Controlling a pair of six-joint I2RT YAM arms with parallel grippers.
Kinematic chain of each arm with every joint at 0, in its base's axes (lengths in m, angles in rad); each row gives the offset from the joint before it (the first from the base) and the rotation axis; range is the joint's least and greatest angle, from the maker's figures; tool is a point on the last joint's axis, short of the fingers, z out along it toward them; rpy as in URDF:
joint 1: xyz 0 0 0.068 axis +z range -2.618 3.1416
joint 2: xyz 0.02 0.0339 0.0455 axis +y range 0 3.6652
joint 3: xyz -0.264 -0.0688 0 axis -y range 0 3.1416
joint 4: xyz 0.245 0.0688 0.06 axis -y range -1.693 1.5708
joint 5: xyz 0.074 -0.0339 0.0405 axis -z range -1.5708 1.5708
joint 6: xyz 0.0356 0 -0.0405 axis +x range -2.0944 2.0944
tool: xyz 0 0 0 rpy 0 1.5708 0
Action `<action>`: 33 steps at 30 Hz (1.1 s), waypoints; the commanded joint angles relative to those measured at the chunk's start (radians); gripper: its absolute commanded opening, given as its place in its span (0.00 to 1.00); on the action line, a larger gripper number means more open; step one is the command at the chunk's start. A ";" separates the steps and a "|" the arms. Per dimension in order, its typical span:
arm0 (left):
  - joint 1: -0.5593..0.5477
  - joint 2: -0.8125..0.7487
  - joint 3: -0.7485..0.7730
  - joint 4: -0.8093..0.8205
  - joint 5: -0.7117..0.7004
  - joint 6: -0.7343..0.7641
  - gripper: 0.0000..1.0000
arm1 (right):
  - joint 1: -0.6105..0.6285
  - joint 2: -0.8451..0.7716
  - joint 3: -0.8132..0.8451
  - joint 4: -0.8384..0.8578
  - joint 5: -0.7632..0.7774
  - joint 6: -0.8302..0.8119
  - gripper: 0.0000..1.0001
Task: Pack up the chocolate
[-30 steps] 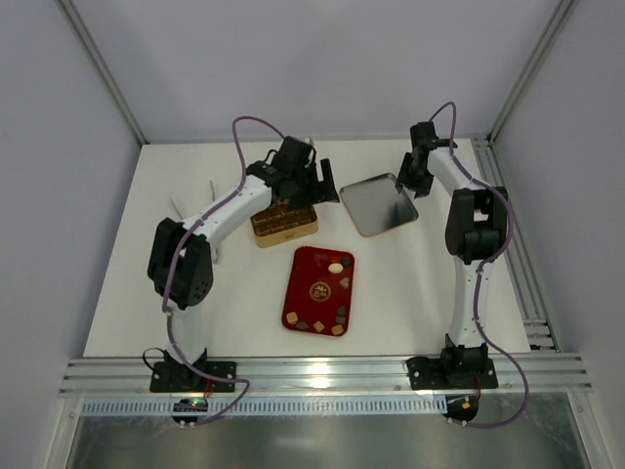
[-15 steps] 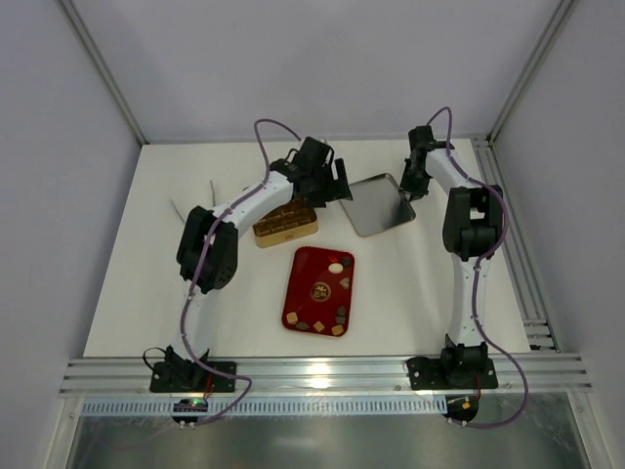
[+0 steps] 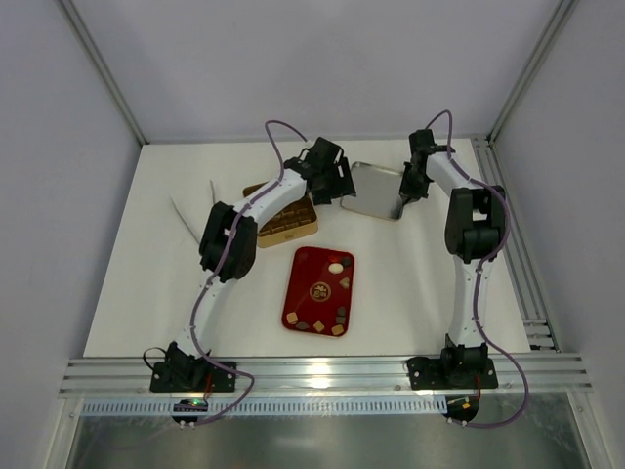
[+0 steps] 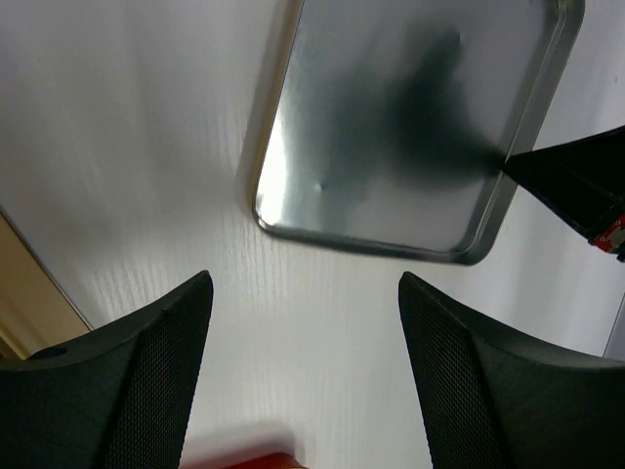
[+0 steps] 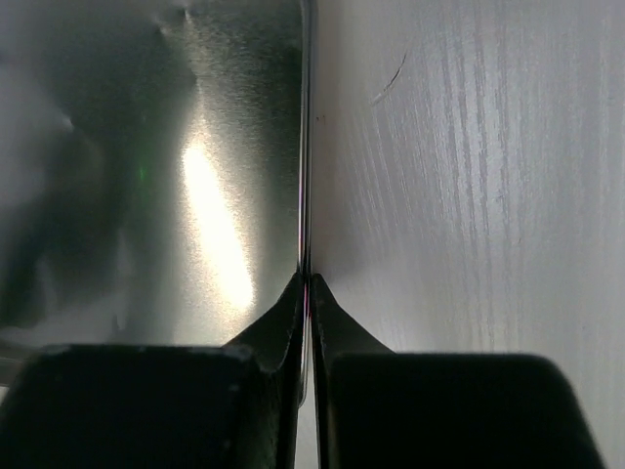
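Several small pieces of chocolate (image 3: 336, 267), cream, tan and dark brown, lie on the red tray (image 3: 314, 264) at mid table. The gold box (image 3: 293, 230) stands behind the tray, partly under my left arm. Further back lies a silver lid (image 3: 371, 188). My right gripper (image 3: 401, 199) is shut on the lid's right rim. In the right wrist view its jaws (image 5: 307, 285) pinch the thin edge of the lid (image 5: 146, 147). My left gripper (image 3: 338, 188) hangs open by the lid's left edge. In the left wrist view it (image 4: 305, 283) holds nothing, with the lid (image 4: 410, 127) just beyond.
Two thin white sticks (image 3: 186, 213) lie at the left of the table. A metal rail (image 3: 508, 225) runs along the right side. An edge of the red tray (image 4: 244, 459) and a corner of the gold box (image 4: 20, 303) show in the left wrist view.
My right gripper has closed on the lid's rim, and the lid has shifted back and turned clockwise. My left arm has swung right, from over the gold box to the lid's left edge.
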 commanded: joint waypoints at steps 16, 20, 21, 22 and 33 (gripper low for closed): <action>0.043 0.147 0.239 -0.057 0.111 0.061 0.76 | -0.062 -0.227 -0.224 0.094 -0.170 -0.003 0.04; 0.043 0.153 0.237 -0.059 0.118 0.063 0.76 | -0.070 -0.267 -0.262 0.109 -0.195 0.006 0.04; 0.043 0.153 0.237 -0.059 0.117 0.065 0.76 | -0.068 -0.281 -0.268 0.112 -0.211 0.009 0.04; 0.043 0.155 0.239 -0.059 0.118 0.065 0.76 | -0.068 -0.288 -0.276 0.115 -0.219 0.012 0.04; 0.043 0.176 0.213 0.006 0.196 0.028 0.79 | -0.105 -0.360 -0.357 0.158 -0.310 0.038 0.04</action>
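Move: The right hand holds the grey lid by its right rim; the lid's middle lies about 8 cm to that hand's left and 4 cm ahead, and the open chocolate box about 34 cm left and 3 cm back. From the open left hand, the lid's middle is roughly 7 cm ahead, 8 cm to the right and 7 cm below. The box is some 20 cm to the left hand's left and 1 cm back, and the red tray 24 cm back and 9 cm left. Keeping its pinch on the right rim, the right hand draws the grey lid back about 5 cm along the table, then lifts that side some 4 cm in the second half while rolling a little over 10 degrees, its left side rising. Meanwhile the left hand, fingers staying wide open, eases about 2.5 cm forward and then sinks nearly 3 cm towards the lid's left rim, without closing on it. ##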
